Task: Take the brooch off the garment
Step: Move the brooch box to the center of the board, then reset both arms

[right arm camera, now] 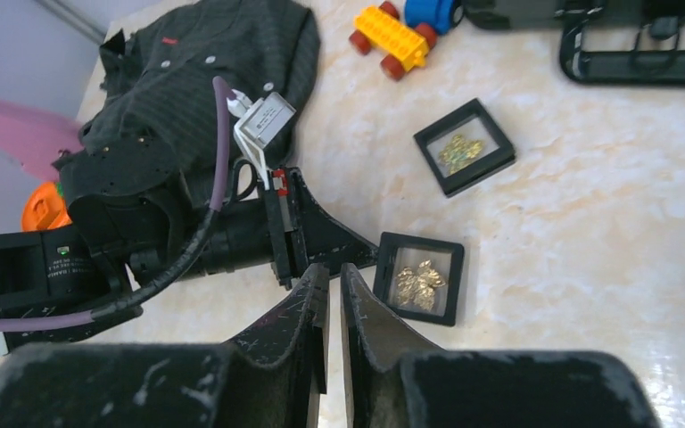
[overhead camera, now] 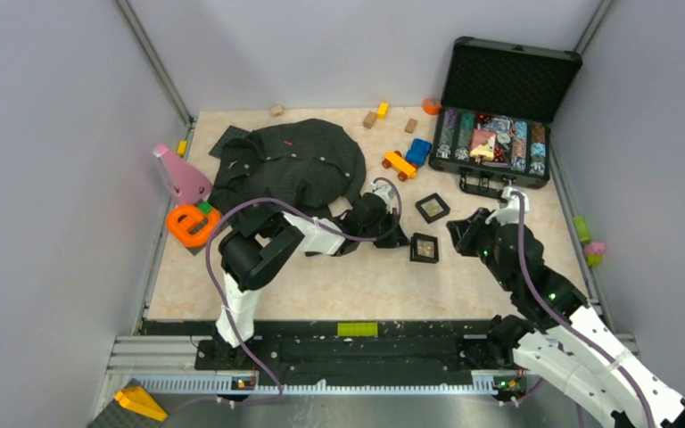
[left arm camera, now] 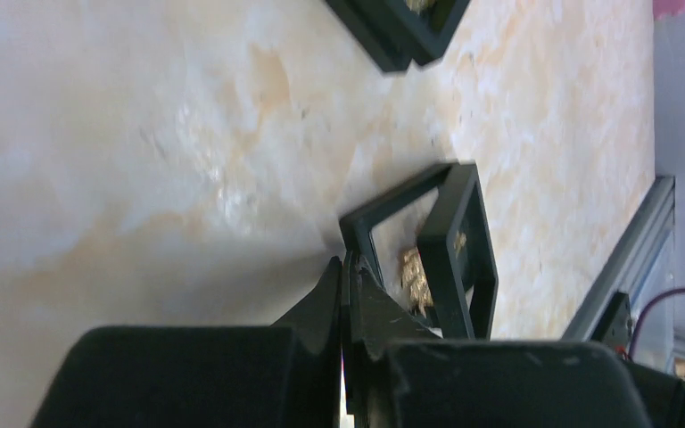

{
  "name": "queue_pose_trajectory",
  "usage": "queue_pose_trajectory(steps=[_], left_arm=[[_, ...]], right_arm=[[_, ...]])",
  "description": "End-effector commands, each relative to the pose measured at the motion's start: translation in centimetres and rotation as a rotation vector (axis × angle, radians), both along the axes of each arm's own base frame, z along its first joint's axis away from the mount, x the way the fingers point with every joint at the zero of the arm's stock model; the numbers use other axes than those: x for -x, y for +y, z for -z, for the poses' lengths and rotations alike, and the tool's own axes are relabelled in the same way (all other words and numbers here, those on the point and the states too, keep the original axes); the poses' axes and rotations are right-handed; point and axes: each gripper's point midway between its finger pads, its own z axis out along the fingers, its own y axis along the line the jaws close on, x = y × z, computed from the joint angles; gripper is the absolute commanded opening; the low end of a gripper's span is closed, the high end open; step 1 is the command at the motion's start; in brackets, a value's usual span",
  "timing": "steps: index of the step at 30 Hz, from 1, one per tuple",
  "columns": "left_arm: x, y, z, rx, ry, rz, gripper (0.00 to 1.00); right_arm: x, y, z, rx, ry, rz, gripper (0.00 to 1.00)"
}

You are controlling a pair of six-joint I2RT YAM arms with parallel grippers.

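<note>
The garment [overhead camera: 290,165] lies crumpled at the back left, dark with white buttons, also seen in the right wrist view [right arm camera: 205,71]. A gold brooch [right arm camera: 419,278] rests inside a black square box [overhead camera: 425,247] in the middle of the table, away from the garment. My left gripper [overhead camera: 403,241] is shut with nothing in it, its tips [left arm camera: 348,263] at that box's corner [left arm camera: 357,223]. My right gripper [right arm camera: 333,267] hovers just right of the box [overhead camera: 457,230], its jaws a narrow slit apart and empty.
A second black box [overhead camera: 432,208] holding a gold ornament [right arm camera: 460,152] lies just behind. An open chip case [overhead camera: 499,134] stands back right. A toy car [overhead camera: 400,164], wooden blocks [overhead camera: 370,119], a pink piece [overhead camera: 181,174] and an orange ring [overhead camera: 192,223] are scattered around.
</note>
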Motion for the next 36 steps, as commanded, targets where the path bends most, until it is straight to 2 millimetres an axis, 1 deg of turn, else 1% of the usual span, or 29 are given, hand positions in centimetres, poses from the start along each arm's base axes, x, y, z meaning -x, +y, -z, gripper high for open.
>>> queue_pose_trajectory(steps=[1,3,4,5,7,8,10,11,12,13,14,15,17,19,20,21,22,23,24,25,26,27,28,30,31,32,34,35,36], left_arm=[[-3.0,-2.1,-1.7,0.035,-0.093,-0.029,0.00],[-3.3,-2.3,-2.1,0.028,-0.108,-0.018,0.00],[-3.4,-1.9,-2.4,0.013,-0.126,-0.022,0.00],[-3.5,-1.2,-3.4,0.000,-0.161,-0.029,0.01],[-3.3,0.7,-5.0,-0.048,-0.230,-0.043,0.05],[-3.2,2.2,-5.4,-0.086,-0.247,-0.053,0.07],[-3.1,5.5,-6.7,-0.148,-0.279,-0.103,0.17],[-3.0,7.5,-7.6,-0.168,-0.302,-0.131,0.29],[-3.1,9.5,-8.2,-0.190,-0.322,-0.171,0.47],[-3.0,11.7,-9.1,-0.202,-0.344,-0.210,0.70],[-3.0,13.8,-10.2,-0.211,-0.368,-0.254,0.89],[-2.8,16.0,-10.8,-0.230,-0.381,-0.299,0.93],[-2.7,20.3,-12.6,-0.254,-0.431,-0.397,0.95],[-2.6,24.3,-13.8,-0.291,-0.499,-0.497,0.96],[-2.6,26.2,-14.1,-0.320,-0.538,-0.548,0.95],[-2.2,28.1,-13.7,-0.373,-0.593,-0.575,0.94],[-2.0,29.5,-13.9,-0.404,-0.650,-0.603,0.93],[-1.8,31.7,-14.0,-0.451,-0.701,-0.686,0.92],[-1.5,33.4,-13.9,-0.480,-0.736,-0.753,0.92],[-1.2,34.7,-14.4,-0.475,-0.781,-0.821,0.92],[-0.8,35.7,-14.4,-0.476,-0.825,-0.864,0.92],[-0.5,36.5,-14.7,-0.472,-0.877,-0.894,0.92],[-0.2,37.4,-14.8,-0.468,-0.910,-0.941,0.92],[-0.1,38.9,-14.8,-0.495,-0.944,-0.993,0.93],[-0.4,39.2,-14.5,-0.549,-0.961,-0.963,0.93],[-0.7,39.9,-14.3,-0.591,-0.958,-0.976,0.92],[-1.2,42.0,-13.8,-0.633,-0.954,-1.062,0.93],[-1.4,42.6,-13.5,-0.634,-0.961,-1.084,0.92],[-1.5,43.9,-12.9,-0.643,-0.957,-1.118,0.92]], right_arm=[[0.1,-2.9,-1.0,0.064,-0.041,0.104,0.11],[0.3,-3.6,-1.3,0.076,-0.054,0.123,0.12],[0.3,-3.9,-1.4,0.080,-0.063,0.132,0.12],[0.4,-4.1,-1.6,0.083,-0.077,0.135,0.12],[0.3,-4.1,-1.7,0.110,-0.112,0.116,0.12],[0.3,-4.2,-1.7,0.122,-0.129,0.116,0.13],[-0.1,-4.9,-1.6,0.147,-0.155,0.145,0.19],[-0.3,-5.2,-1.4,0.165,-0.169,0.160,0.24],[-0.6,-5.4,-1.2,0.181,-0.185,0.177,0.41],[-1.0,-5.5,-0.7,0.215,-0.207,0.179,0.66],[-1.4,-5.5,-0.2,0.249,-0.227,0.177,0.79],[-1.7,-5.4,0.2,0.273,-0.249,0.172,0.83],[-2.2,-5.6,0.6,0.299,-0.290,0.182,0.85],[-2.6,-5.7,0.7,0.320,-0.350,0.190,0.85],[-2.8,-5.9,0.9,0.333,-0.380,0.201,0.85],[-2.8,-6.2,1.3,0.341,-0.403,0.223,0.85],[-2.9,-6.5,1.8,0.349,-0.418,0.237,0.85],[-3.0,-6.5,2.5,0.358,-0.428,0.240,0.85],[-3.1,-6.5,3.1,0.359,-0.431,0.242,0.84],[-3.2,-6.5,3.8,0.377,-0.431,0.241,0.84],[-3.4,-7.0,4.4,0.412,-0.438,0.261,0.84],[-3.5,-7.8,5.0,0.448,-0.440,0.302,0.84],[-3.6,-8.7,5.1,0.485,-0.456,0.347,0.85],[-3.9,-10.5,5.7,0.539,-0.475,0.410,0.86],[-4.5,-11.0,6.2,0.536,-0.460,0.409,0.86],[-5.2,-11.5,6.8,0.519,-0.441,0.398,0.85],[-6.3,-12.0,7.4,0.460,-0.435,0.372,0.83],[-6.6,-12.9,7.5,0.468,-0.432,0.398,0.83],[-6.9,-13.6,7.6,0.496,-0.425,0.415,0.83]])
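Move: The brooch box lies about 5 cm to the left hand's right and 2 cm back, barely below its shut fingertips, which are at the box's left side. A second small black box is 8 cm ahead and 7 cm right of that hand; the dark garment is some 18 cm ahead and 30 cm left. From the right hand, the brooch box is about 5 cm ahead, 7 cm left and 20 cm below. With shut fingertips still at the brooch box's left side, the left hand nudges some 2 cm forward and slightly right, then lifts off and swings about 40 cm left in a high arc past the garment's near side, opening wide as its fingers turn counter-clockwise and tip up to point forward. The empty right hand moves right, away from the boxes, sinking about 10 cm, edging forward, rolling level and opening wide. ##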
